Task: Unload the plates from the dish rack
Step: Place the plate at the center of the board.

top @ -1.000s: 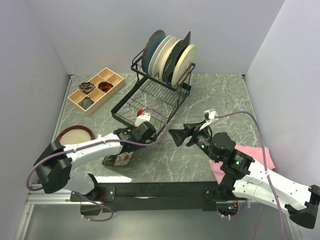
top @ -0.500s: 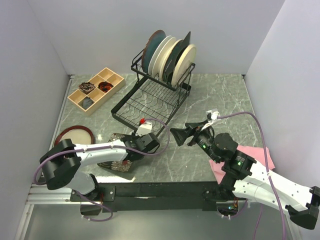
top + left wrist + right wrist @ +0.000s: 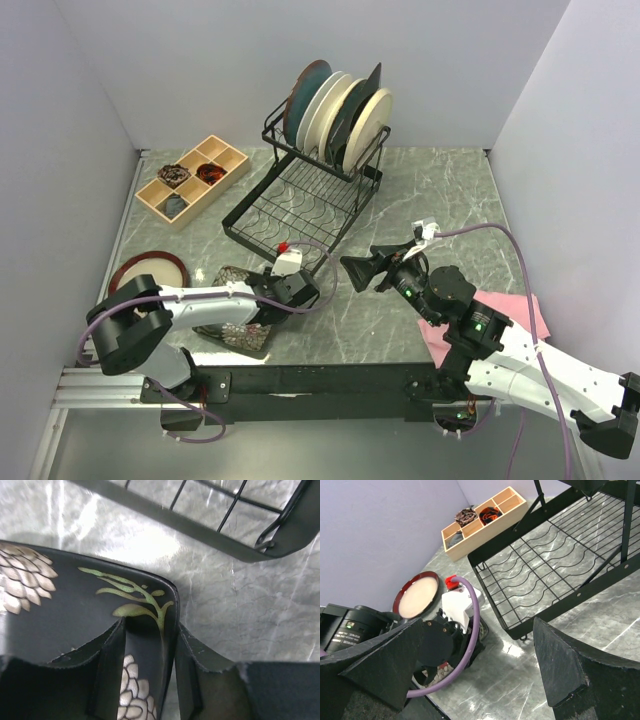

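Note:
The dish rack (image 3: 300, 205) stands at the back, with several plates (image 3: 335, 115) upright in its upper frame; its lower grid (image 3: 555, 565) and front bar (image 3: 200, 525) also show. A black square plate with white flowers (image 3: 228, 280) lies low on the table in front of the rack. My left gripper (image 3: 258, 303) straddles the corner of this flowered plate (image 3: 75, 605). Its jaws (image 3: 150, 625) stand apart, with a thin gap beside the rim. A brown-rimmed tan plate (image 3: 150, 270) lies flat at the left. My right gripper (image 3: 350, 270) hovers open and empty (image 3: 479, 622) near the rack's front corner.
A wooden compartment tray (image 3: 192, 180) with small items sits at the back left. A pink cloth (image 3: 520, 310) lies under the right arm. The left arm's purple cable (image 3: 470, 630) loops over its wrist. Walls close in on three sides.
The left gripper has carried the black flowered plate down from a tilted hold to the table, and its jaws have loosened around the rim. The right gripper has barely moved.

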Motion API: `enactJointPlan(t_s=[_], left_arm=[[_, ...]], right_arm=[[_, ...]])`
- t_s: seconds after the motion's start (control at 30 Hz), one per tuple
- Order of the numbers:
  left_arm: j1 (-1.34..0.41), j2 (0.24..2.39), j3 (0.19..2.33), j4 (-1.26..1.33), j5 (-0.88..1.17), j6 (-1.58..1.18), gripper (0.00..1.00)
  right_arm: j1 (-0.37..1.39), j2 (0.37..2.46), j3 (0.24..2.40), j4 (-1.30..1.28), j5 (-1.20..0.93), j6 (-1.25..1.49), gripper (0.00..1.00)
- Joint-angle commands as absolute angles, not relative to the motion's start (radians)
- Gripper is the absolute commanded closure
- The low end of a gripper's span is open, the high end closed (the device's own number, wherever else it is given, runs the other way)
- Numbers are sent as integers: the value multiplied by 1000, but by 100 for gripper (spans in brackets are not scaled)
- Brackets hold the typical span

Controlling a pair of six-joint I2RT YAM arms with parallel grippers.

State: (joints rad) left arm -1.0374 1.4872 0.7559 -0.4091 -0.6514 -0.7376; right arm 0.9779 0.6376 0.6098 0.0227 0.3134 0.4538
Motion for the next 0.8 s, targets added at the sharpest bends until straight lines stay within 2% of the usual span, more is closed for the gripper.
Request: enactJointPlan(t_s=[0.0, 0.13, 0.4, 0.6, 0.7, 0.73, 0.77], left_arm=[[-1028, 1509, 709, -457, -520, -896, 56], [-1023, 1500, 701, -466, -528, -917, 50], [-1022, 1462, 709, -538, -569, -986, 45], [-1028, 1353, 709, -538, -607, -979, 33], [-1028, 1286, 707, -516, -632, -971, 24], [-1028, 1266, 704, -503, -630, -963, 17], [-1028, 1226, 704, -480, -630, -954, 14]], right_arm=[[985, 621, 637, 46, 324, 442, 4], [985, 617, 637, 43, 327, 440, 5], [985, 612, 637, 41, 328, 439, 4], [985, 618, 638, 44, 321, 442, 4], [985, 624, 640, 46, 322, 440, 4], [985, 629, 640, 46, 327, 439, 4], [985, 633, 641, 45, 328, 439, 4]])
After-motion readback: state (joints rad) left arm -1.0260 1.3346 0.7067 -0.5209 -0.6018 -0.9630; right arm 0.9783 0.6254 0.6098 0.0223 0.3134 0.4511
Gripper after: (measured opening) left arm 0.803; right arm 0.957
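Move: The dark patterned plate has its far right corner between the left fingers; its middle lies about 8 cm left of this hand, 4 cm back and 2 cm below. The dish rack's near corner stands some 5 cm right and 4 cm ahead, the brown-rimmed plate roughly 29 cm left and 3 cm ahead, both slightly lower. From the right hand, the patterned plate's middle is about 25 cm left, 2 cm back and 27 cm below. Ease the left gripper down and back about 1 cm each to set the patterned plate's right edge down, then keep opening the fingers until they clear the rim on both sides. While they spread, creep back and left, turning the wrist about 10 degrees counter-clockwise, and finish by lifting some 2 cm off the plate. ##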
